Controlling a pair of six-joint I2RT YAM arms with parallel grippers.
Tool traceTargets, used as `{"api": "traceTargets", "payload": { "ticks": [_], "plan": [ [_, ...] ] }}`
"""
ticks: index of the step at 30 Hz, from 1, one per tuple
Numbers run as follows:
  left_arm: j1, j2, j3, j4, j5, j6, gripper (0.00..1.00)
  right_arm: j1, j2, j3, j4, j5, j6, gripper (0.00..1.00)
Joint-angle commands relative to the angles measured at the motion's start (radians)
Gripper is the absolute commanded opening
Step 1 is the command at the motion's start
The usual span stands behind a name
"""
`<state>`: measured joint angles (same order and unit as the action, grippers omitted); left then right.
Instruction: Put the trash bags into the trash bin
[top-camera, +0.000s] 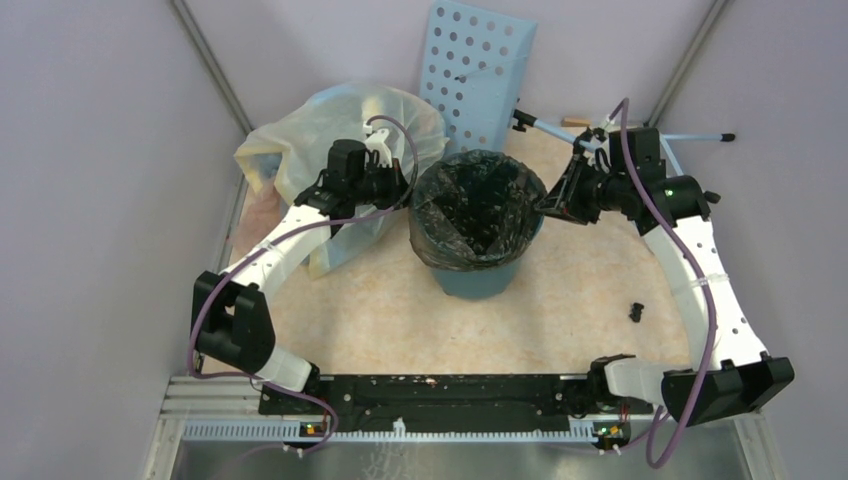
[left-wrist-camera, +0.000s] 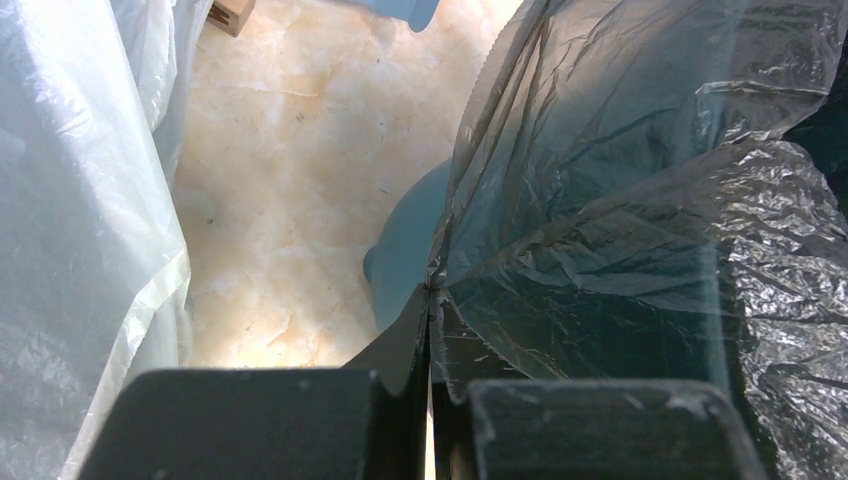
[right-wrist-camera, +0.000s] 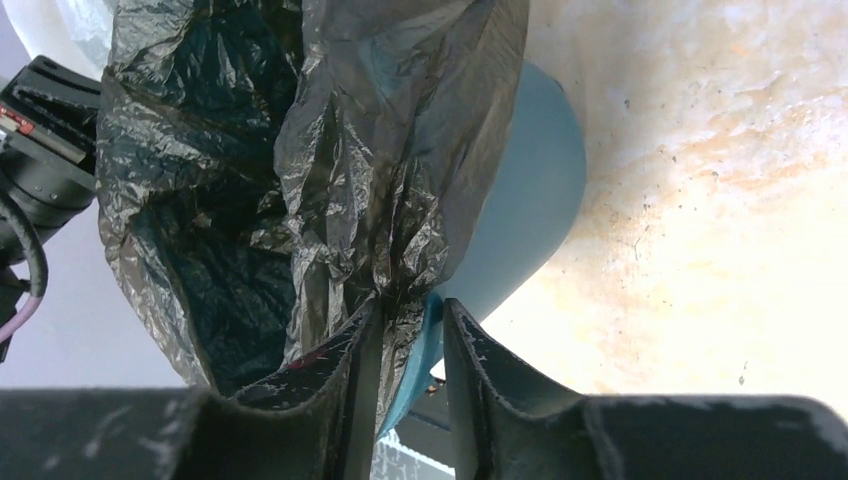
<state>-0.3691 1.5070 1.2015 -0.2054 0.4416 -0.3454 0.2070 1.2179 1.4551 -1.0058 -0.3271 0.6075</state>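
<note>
The teal trash bin (top-camera: 480, 278) stands mid-table. The dark crinkly trash bag (top-camera: 478, 205) lines it, its mouth spread over the rim. My left gripper (top-camera: 408, 186) is at the bin's left rim. In the left wrist view it (left-wrist-camera: 431, 296) is shut on the edge of the bag (left-wrist-camera: 640, 200), with the bin wall (left-wrist-camera: 405, 255) just beyond. My right gripper (top-camera: 546, 207) is at the right rim. In the right wrist view it (right-wrist-camera: 410, 302) straddles the rim of the bin (right-wrist-camera: 525, 190), its jaws closing on a fold of the bag (right-wrist-camera: 330, 150) and the rim.
A large pale yellowish stuffed bag (top-camera: 320, 140) sits close behind my left arm and fills the left of the left wrist view (left-wrist-camera: 80, 220). A light blue perforated panel (top-camera: 478, 70) leans at the back. A thin rod (top-camera: 690, 135) and a small black part (top-camera: 636, 311) lie right.
</note>
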Motion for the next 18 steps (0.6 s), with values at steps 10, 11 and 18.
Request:
{"api": "traceTargets", "payload": {
  "ticks": [10,11,18],
  "plan": [
    [0.001,-0.027,0.028,0.009,0.014,0.009,0.00,-0.006,-0.007,0.087,-0.065,0.055,-0.065,0.08],
    [0.002,-0.028,0.029,0.009,0.011,0.011,0.00,-0.006,-0.007,0.091,-0.068,0.058,-0.070,0.08],
    [0.002,-0.027,0.028,0.007,0.010,0.013,0.00,-0.005,-0.010,0.111,-0.096,0.062,-0.092,0.07]
  ]
}}
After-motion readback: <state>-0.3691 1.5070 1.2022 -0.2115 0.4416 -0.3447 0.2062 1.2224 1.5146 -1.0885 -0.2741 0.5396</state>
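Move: The black trash bag's right-hand lip lies practically at the right fingertips, about 1 cm to their left and level with them, between the part-open fingers. The bin mouth centres some 12 cm left, 3 cm ahead and 4 cm below this hand; the blue rack is about 22 cm ahead and 22 cm right, down on the floor. From the left hand, already pinching the opposite lip, that right-hand lip is roughly 26 cm right, 4 cm back and 4 cm above. The trash bag's right-hand lip is pinched as the right fingers finish closing on it, from about a third open to nearly shut, and the hand draws it outward to the right, away from the bin mouth, by a bit over 1 cm, rolling some 5 degrees with its left side sinking. The left hand stays put, still shut on the opposite lip as an anchor. ##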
